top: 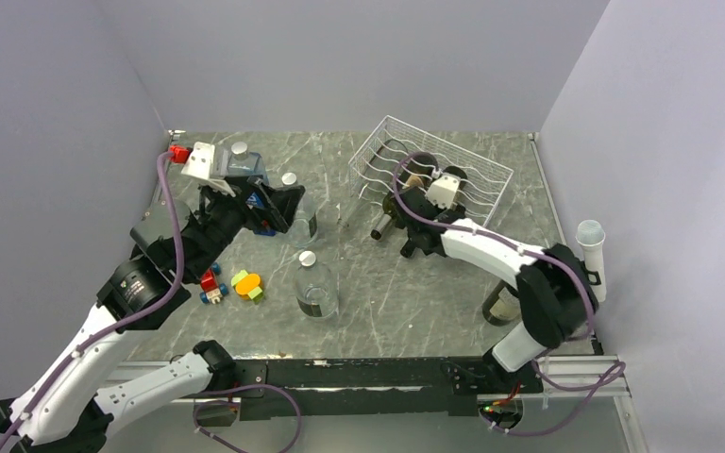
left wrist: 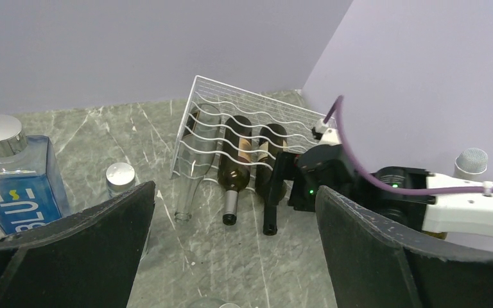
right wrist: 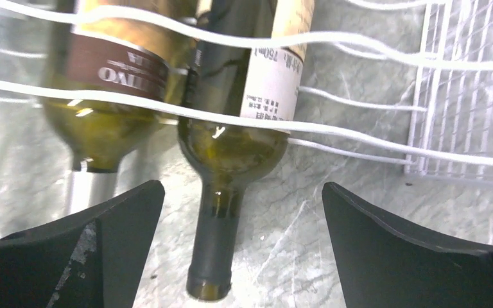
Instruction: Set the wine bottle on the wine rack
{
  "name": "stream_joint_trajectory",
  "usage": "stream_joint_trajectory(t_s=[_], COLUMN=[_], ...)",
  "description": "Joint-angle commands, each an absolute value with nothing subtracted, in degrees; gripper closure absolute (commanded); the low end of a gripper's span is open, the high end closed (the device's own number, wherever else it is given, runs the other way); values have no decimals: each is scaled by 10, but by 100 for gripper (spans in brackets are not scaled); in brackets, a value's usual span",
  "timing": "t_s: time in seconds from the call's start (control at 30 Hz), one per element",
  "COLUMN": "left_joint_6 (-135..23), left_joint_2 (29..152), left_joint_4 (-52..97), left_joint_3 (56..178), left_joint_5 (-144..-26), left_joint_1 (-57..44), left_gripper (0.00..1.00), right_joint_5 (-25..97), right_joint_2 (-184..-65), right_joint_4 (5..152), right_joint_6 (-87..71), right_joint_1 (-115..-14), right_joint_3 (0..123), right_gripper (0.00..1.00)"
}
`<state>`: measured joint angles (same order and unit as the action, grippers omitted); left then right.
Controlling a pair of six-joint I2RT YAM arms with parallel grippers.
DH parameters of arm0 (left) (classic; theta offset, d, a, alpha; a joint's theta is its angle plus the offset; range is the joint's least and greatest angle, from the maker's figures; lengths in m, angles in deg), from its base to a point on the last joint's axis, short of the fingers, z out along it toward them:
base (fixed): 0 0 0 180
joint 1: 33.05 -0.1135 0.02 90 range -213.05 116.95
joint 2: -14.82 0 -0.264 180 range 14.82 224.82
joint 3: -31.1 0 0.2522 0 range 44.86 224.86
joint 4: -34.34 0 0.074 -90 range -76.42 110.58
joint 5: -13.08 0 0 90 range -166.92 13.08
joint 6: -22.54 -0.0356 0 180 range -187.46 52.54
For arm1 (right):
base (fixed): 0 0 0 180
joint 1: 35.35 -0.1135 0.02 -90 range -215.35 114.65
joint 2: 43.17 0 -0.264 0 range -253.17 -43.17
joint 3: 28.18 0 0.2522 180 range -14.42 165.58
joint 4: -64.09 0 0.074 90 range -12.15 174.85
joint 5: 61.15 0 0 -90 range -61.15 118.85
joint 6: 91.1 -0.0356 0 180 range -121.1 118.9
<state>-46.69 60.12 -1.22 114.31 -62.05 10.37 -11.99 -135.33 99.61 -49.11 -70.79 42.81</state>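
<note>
The white wire wine rack (top: 453, 156) stands sloped at the back right and holds three bottles. The rightmost is a dark green wine bottle (right wrist: 231, 147) with a white label; it lies in a groove under the wavy wires, with its neck sticking out onto the table. My right gripper (right wrist: 244, 244) is open, its jaws either side of that neck and clear of it. In the top view my right gripper (top: 413, 231) sits at the rack's front edge. My left gripper (top: 278, 208) hovers open at the left with nothing in it, and from its wrist the rack (left wrist: 244, 119) shows ahead.
A blue-labelled square water bottle (top: 245, 165) and two clear bottles with silver caps (top: 302, 212) (top: 316, 283) stand near the left gripper. Small coloured toys (top: 231, 283) lie at front left. Another bottle (top: 502, 302) stands by the right arm's base, beside a white tube (top: 590, 245).
</note>
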Motion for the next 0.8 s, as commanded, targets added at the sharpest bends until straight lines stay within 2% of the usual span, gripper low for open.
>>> stream_joint_trajectory(t_s=[0.0,0.17,0.4,0.63,0.77], left_joint_6=[-463,-463,-456,-428,-417], left_joint_2=[587,584,597,615,625], left_joint_4=[3,6,27,77,72], left_joint_3=[1144,1133,1115,1070,1069], left_joint_5=[-617,-614,-627,-670,-683], left_joint_1=[104,104,104,104,104], left_gripper=[1,1,1,1,1], right_joint_5=[-132,-97,-114,-196,-274], right_joint_2=[-1269,-1176,-1022,-925,-899], right_joint_4=[980,1007,1144,1248,1310], right_joint_6=[-405,-304,-216,-199,-241], right_joint_1=[-720,-736,-726,-705,-694], right_joint_3=[435,461,524,567,581], right_gripper=[0,0,5,5,6])
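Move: The right hand is open just above the shoulder of the wine bottle already racked; that bottle's middle lies about 8 cm ahead, 3 cm to the right and 6 cm lower. The other racked wine bottle is some 8 cm left of it and 3 cm farther out. The last standing wine bottle is roughly 18 cm back and 19 cm to the right, its middle about 5 cm higher. From the left hand, that standing bottle is about 51 cm right, 5 cm back and 30 cm below. With no bottle in its grip, the right hand leaves the racked wine bottle and climbs fast, some 26 cm in all: nearly straight up at first, then also about 10 cm back and 10 cm right, towards the standing wine bottle. Its fingers stay wide open and tip up about 25 degrees towards level. The left hand, open and empty, sinks about 5 cm and drifts 3 cm right. ##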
